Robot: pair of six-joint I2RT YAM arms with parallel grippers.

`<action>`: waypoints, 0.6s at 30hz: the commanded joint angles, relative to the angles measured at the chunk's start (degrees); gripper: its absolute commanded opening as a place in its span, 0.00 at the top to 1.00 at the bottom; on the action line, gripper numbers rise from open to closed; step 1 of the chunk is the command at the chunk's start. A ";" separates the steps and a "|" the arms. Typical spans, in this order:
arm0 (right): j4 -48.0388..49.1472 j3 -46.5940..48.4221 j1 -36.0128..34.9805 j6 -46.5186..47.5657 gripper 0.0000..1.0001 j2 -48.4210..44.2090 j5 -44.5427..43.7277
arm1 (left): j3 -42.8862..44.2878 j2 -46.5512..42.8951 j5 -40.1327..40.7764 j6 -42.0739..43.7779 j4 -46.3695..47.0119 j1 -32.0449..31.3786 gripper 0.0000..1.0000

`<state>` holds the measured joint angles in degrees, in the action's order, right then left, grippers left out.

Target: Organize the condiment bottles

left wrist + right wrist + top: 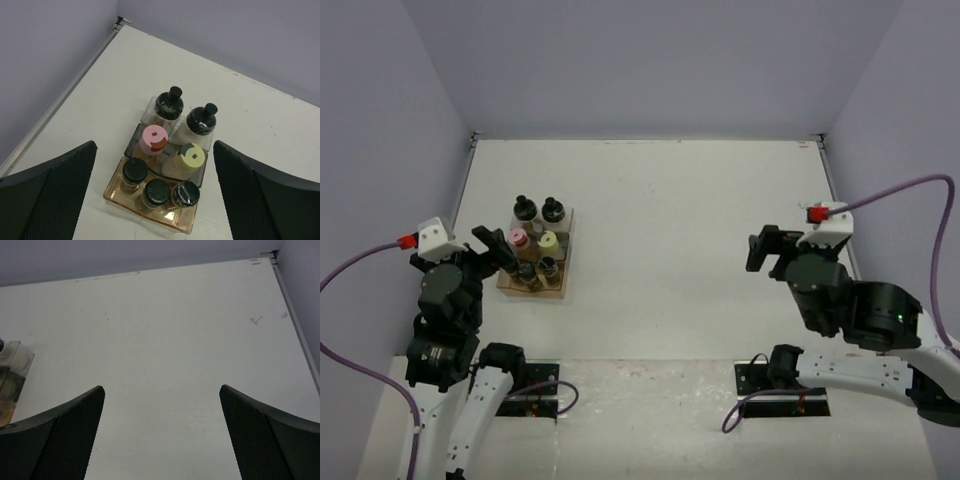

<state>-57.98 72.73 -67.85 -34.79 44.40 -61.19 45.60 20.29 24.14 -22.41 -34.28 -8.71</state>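
Observation:
The condiment bottles stand together in a tiered rack (150, 216) at the left of the table. Two clear jars with black knob caps (169, 104) fill the back tier. A pink-lidded jar (154, 139) and a yellow-lidded jar (192, 156) share the smoky middle tier. Three black-capped jars (157, 192) line the amber front tier. My left gripper (154, 150) hovers open above the rack's near side (500, 252), holding nothing. My right gripper (161, 388) is open and empty over bare table at the right (770, 255), far from the rack (535, 285).
Grey walls enclose the white table (670, 220) on three sides. The rack's clear corner (11, 365) shows at the left edge of the right wrist view. Purple cables (910, 190) loop off both wrists.

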 commanded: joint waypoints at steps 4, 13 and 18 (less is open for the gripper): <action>-4.34 -8.38 -0.26 -7.66 0.01 -13.98 -11.23 | -4.03 2.29 -3.84 4.57 5.71 -0.08 0.00; -3.90 -11.64 -0.26 -7.84 0.01 -14.08 -10.00 | -3.94 1.33 -2.78 4.05 5.10 -0.08 0.00; -3.99 -12.79 -0.17 -9.07 0.01 -12.50 -9.74 | -4.38 0.45 -3.22 3.87 5.37 -0.87 0.00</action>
<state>-62.54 60.55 -67.83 -41.01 30.70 -69.38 41.34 21.23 21.61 -19.88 -30.92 -9.04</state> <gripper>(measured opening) 0.987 0.998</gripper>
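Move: Nothing is left to grasp: all seven bottles stand in the rack, whose middle is roughly 8 cm ahead of the left hand, 9 cm to its right and 22 cm below. From that hand, the two large black-capped bottles are some 14 cm ahead, 6 and 12 cm to the right; the front-right bottle is 4 cm ahead, 12 cm right. From the right hand, the rack is about 8 cm ahead, 47 cm left and 28 cm below. Carry the empty right gripper on to its right, away from the filled rack, about 8 cm while turning it clockwise some 8 degrees; then let it ease back left a little, sinking about 4 cm in all. Lower the left gripper about 3 cm and slightly forward towards the rack, then let it rise a touch. Keep both open and clear of the bottles. ##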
